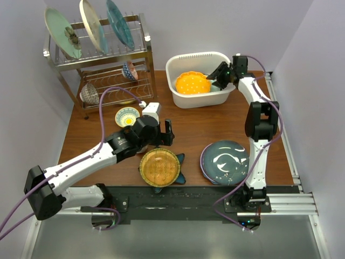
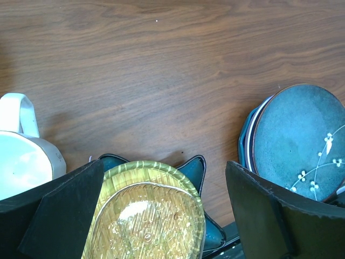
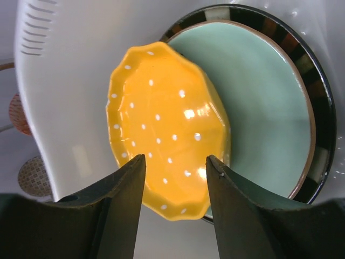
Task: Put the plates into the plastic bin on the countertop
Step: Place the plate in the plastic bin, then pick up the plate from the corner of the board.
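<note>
The white plastic bin (image 1: pixel 178 99) stands at the back right of the countertop (image 1: pixel 194 127). In it an orange dotted plate (image 1: pixel 193 83) (image 3: pixel 161 129) lies tilted on a mint plate (image 3: pixel 264 97) and a black-striped plate (image 3: pixel 319 108). My right gripper (image 1: pixel 218 73) (image 3: pixel 175 159) hangs open just above the orange plate's near edge, holding nothing. My left gripper (image 1: pixel 160 140) (image 2: pixel 164 164) is wide open over the far rim of an amber plate (image 1: pixel 159 167) (image 2: pixel 151 216), which rests on a teal star-shaped plate (image 1: pixel 181 176) (image 2: pixel 191 167). A dark teal plate (image 1: pixel 226 161) (image 2: pixel 302 140) tops a stack at the front right.
A steel wire rack (image 1: pixel 102 59) at the back left holds three upright plates (image 1: pixel 91 24) and small bowls. A patterned bowl (image 1: pixel 127 116) sits in front of it. A white mug (image 2: pixel 21 156) stands just left of my left gripper. The black front edge (image 1: pixel 205 197) lies close in front of the amber plate.
</note>
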Robot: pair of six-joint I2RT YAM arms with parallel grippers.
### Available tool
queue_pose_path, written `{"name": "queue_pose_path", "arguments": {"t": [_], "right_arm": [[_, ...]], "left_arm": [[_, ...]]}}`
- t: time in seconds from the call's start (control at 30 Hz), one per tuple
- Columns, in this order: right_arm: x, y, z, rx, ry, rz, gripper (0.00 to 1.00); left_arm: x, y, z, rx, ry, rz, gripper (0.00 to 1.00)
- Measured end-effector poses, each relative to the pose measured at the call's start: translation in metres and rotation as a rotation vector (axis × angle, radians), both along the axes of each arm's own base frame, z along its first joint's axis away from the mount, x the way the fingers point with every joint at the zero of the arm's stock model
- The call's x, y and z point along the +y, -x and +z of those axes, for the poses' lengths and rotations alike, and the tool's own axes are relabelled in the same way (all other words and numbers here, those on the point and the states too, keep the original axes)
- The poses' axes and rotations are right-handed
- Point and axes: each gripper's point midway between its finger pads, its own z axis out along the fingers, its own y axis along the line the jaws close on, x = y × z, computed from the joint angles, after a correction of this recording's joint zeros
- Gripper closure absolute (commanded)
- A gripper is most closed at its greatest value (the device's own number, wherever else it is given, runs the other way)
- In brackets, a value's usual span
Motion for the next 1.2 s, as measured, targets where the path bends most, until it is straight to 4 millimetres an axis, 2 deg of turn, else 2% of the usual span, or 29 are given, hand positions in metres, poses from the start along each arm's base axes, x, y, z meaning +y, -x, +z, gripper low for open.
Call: {"name": "queue_pose_path", "arguments": {"t": [0.17, 0.4, 0.5, 0.63, 0.8, 1.2], "right_arm": [[0.002, 0.002, 0.034, -0.062, -0.028, 0.009, 0.43], [0.007, 0.016, 0.122, -0.220, -0.063, 0.039, 0.33], [0.010, 0.028, 0.161, -0.286, -0.075, 0.062, 0.28], [0.013, 0.046, 0.192, -0.336, -0.085, 0.088, 0.23], [0.014, 0.079, 0.203, -0.337, -0.072, 0.117, 0.21], [0.002, 0.155, 0.186, -0.265, 0.075, 0.151, 0.19]], "left_arm": [[0.000, 0.000, 0.002, -0.004, 0.006, 0.000, 0.00], [0.001, 0.004, 0.001, -0.002, 0.015, -0.011, 0.00], [0.000, 0.006, 0.001, 0.000, 0.025, -0.022, 0.00], [-0.002, 0.008, 0.002, 0.002, 0.038, -0.034, 0.00], [-0.006, 0.009, 0.005, -0.003, 0.068, -0.046, 0.00], [-0.015, 0.014, 0.002, 0.006, 0.108, -0.089, 0.00]]}}
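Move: The right hand hangs empty just inside the bin's right side. The grey-blue plate topping the stack, next to be fetched, lies about 43 cm back, 1 cm right and 5 cm lower; the glass-lidded dish is some 25 cm left of that stack and 3 cm nearer the base. The yellow plate's middle is 10 cm left, 2 cm back of the hand, on the mint plate, 7 cm left, 2 cm back. From the left hand, the grey-blue plate is 6 cm back, 22 cm right, 11 cm below. The right hand leaves the already released yellow plate and first lifts nearly straight up out of the bin, quickly and by some 20 cm, its fingertips tipping upward and the gripper going from half open to mostly open. Without lowering much it then swings back towards its base by about 15 cm, towards the plate stack, ending high over the bin's near rim with the fingers turned slightly counter-clockwise and easing downward again. ##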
